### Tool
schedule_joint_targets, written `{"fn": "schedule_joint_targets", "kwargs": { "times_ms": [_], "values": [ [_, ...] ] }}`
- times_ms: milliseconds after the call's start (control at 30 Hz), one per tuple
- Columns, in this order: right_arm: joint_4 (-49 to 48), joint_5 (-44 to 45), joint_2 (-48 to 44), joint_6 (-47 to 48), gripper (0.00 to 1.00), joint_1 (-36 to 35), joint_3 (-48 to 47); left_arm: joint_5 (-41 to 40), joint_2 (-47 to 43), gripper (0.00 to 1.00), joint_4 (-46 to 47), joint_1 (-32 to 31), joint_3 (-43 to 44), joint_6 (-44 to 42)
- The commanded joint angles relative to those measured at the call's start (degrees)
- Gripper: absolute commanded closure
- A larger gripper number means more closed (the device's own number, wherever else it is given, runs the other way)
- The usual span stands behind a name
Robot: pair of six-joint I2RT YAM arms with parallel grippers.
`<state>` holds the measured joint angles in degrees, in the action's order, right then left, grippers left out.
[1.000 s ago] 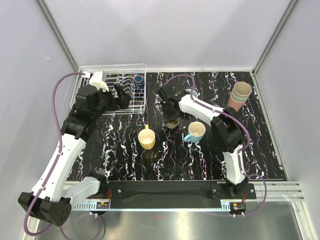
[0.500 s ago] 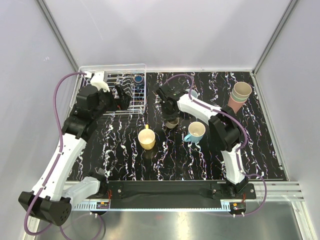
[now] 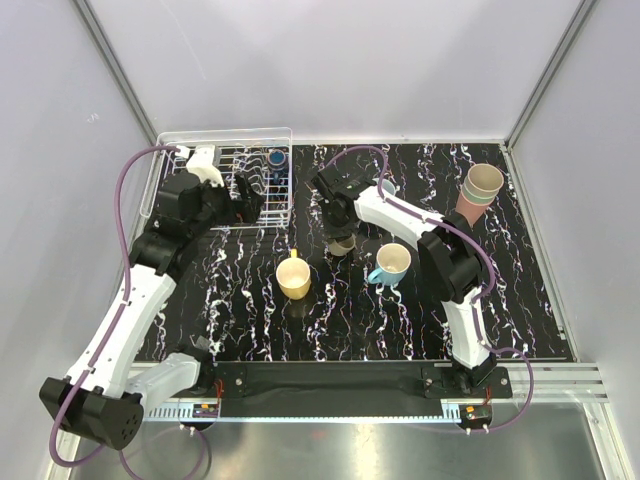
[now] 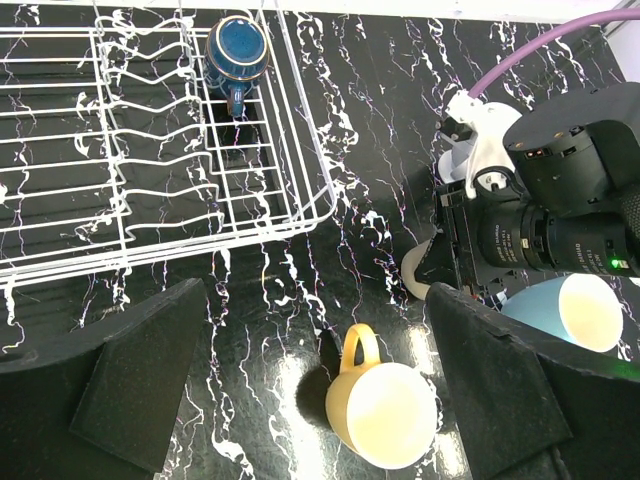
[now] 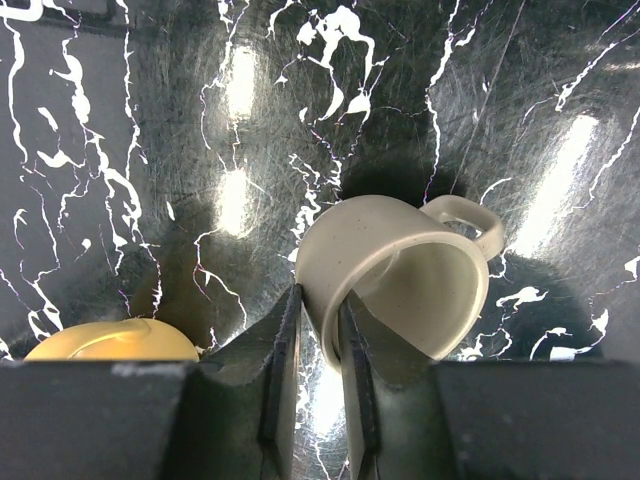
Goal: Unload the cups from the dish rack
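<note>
The white wire dish rack point(image 3: 225, 165) point(image 4: 150, 200) stands at the back left with a navy cup point(image 3: 276, 157) point(image 4: 235, 45) in its right end. My left gripper point(image 3: 250, 195) point(image 4: 318, 310) hovers wide open and empty by the rack's front right corner. On the table stand a yellow mug point(image 3: 294, 278) point(image 4: 382, 412), a cyan mug point(image 3: 391, 263) point(image 4: 575, 312) and a grey-brown mug point(image 3: 344, 245) point(image 5: 400, 275). My right gripper point(image 3: 340, 235) point(image 5: 318, 310) straddles the grey-brown mug's rim, one finger inside and one outside, jaws slightly parted.
Stacked tumblers point(image 3: 480, 190), tan on top, stand at the back right. A pale blue mug point(image 3: 386, 187) peeks out behind the right arm. The yellow mug point(image 5: 110, 340) sits close to the left of the right gripper. Enclosure walls ring the black marbled table point(image 3: 250, 320).
The right gripper's jaws have parted from the grey-brown mug's rim, which now rests on the table. The left gripper has stayed by the rack.
</note>
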<state>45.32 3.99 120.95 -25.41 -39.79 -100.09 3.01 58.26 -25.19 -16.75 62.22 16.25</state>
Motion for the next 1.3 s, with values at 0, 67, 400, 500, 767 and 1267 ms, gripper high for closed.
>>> {"fn": "schedule_joint_targets", "kwargs": {
  "times_ms": [0,67,400,500,767,1267],
  "values": [
    [-0.58,1.46,-0.10,-0.26,0.73,-0.73,-2.21,-0.37,-0.16,0.01,2.69,0.23,0.10,-1.48],
    [-0.15,1.55,0.17,-0.17,0.73,-0.81,-2.74,-0.63,-0.25,0.01,2.52,0.23,0.27,-1.57],
    [1.78,1.46,-0.79,0.44,0.65,-0.73,-4.75,-0.37,1.76,0.01,2.25,0.23,2.11,-2.97],
    [3.98,1.90,-2.55,1.67,0.62,-0.73,-8.18,-0.63,4.57,0.01,0.58,0.23,5.62,-4.64],
    [5.74,0.23,-9.14,3.61,0.58,-0.81,-8.81,-0.28,10.37,0.02,1.46,0.23,11.16,-10.70],
    [-1.02,3.66,-28.47,8.36,0.05,1.12,3.32,8.67,34.18,0.06,4.89,0.49,22.77,-39.79]
  ]
}}
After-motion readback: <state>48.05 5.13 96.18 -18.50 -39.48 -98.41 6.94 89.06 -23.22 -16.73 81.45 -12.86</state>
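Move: The dark blue mug in the rack's far right corner is about 23 cm ahead of my left hand, 7 cm right and 20 cm below. The yellow mug lies some 5 cm back, 10 cm right and 24 cm below that hand. My right fingers straddle the beige cup's rim, its middle about 3 cm right and 2 cm below; from that hand, the light blue mug stands 12 cm right, 5 cm back. I lift my right fingers off the beige cup's rim, easing about 1 cm forward and left, then climbing some 17 cm while they open nearly fully and tip forward-up. After a short pause my open left hand speeds forward about 12 cm over the rack towards the dark blue mug, sinking 5 cm, its left side rolling up some 25 degrees and its heading turning clockwise. ##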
